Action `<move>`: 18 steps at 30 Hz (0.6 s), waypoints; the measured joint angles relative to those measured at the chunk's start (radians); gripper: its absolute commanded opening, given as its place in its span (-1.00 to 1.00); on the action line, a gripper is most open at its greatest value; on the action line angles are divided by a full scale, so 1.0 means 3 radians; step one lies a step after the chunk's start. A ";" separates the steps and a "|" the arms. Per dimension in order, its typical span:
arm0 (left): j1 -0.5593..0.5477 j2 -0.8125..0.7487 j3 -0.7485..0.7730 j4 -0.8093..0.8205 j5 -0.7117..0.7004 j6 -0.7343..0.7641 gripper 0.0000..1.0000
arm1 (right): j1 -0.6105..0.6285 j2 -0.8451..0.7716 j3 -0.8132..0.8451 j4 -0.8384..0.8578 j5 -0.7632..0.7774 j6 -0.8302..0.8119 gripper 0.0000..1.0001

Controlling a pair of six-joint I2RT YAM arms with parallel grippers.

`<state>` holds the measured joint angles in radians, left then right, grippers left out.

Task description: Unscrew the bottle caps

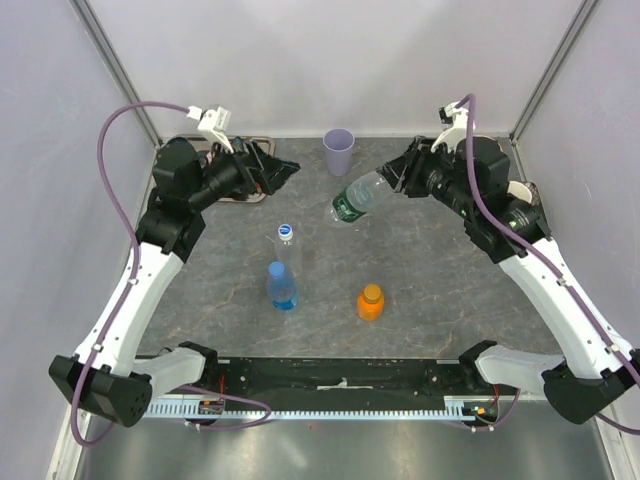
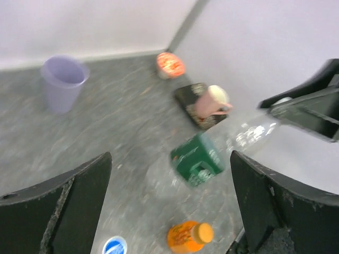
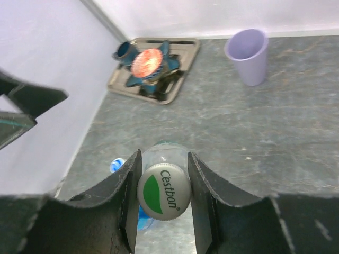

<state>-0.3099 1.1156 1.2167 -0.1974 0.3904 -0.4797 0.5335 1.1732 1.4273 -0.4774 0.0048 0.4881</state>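
Observation:
My right gripper (image 3: 163, 182) is shut on the white cap with the green leaf (image 3: 163, 192), one finger on each side of it. The clear bottle with the green label (image 1: 357, 199) hangs from that cap, tilted with its base toward the table's middle. The left wrist view shows this bottle (image 2: 200, 159) too, blurred, beyond my open left gripper (image 2: 169, 206), which holds nothing. From above, my left gripper (image 1: 283, 168) is at the back left, apart from the bottle. On the table stand the clear bottle with its blue and white cap (image 1: 287, 233), the blue bottle (image 1: 281, 285) and the orange bottle (image 1: 371, 301).
A lilac cup (image 1: 338, 151) stands at the back middle. A metal tray (image 3: 153, 71) with small toy dishes lies in the back left corner. A dark tray with a pink mug (image 2: 211, 100) sits at the back right. Walls close three sides.

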 measured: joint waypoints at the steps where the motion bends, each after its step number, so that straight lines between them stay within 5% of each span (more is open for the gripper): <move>1: 0.0000 0.0053 0.0083 0.0089 0.0196 0.0000 0.99 | -0.0041 -0.0020 0.0017 0.0000 -0.0137 0.0046 -1.00; 9: -0.0271 0.0676 0.0797 0.0376 0.1381 0.0125 0.99 | -0.0053 -0.0037 0.0076 0.0017 -0.1088 0.0285 -1.00; 18: -0.0744 0.0796 0.0877 -0.0158 0.1659 0.0752 0.99 | -0.0052 0.0056 0.0235 0.0103 -0.1589 0.0435 -1.00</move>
<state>-0.5331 1.3544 1.4799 -0.2447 0.8883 -0.2543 0.5179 1.1900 1.4979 -0.4465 -0.4721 0.6186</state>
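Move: The green-label bottle hangs from the right gripper by its white cap, tilted with its base to the left; its middle is about 18 cm to the right of the left hand, level with it fore and aft, and 7 cm lower. From the right hand it lies about 5 cm left and 9 cm below. On the table under the left hand, a clear bottle stands some 3 cm back and a blue bottle some 12 cm back; the purple cup is about 26 cm ahead and 12 cm right. Swing the open left gripper about 12 cm right and 8 cm back to the upper body of the held bottle, arching up some 6 cm before sinking partway, and turn it some 40 degrees clockwise until its fingers point right. Meanwhile keep the right fingers pinched on the cap and bring that hand back, left and up to meet it, turning counter-clockwise and rolling its left side up. ##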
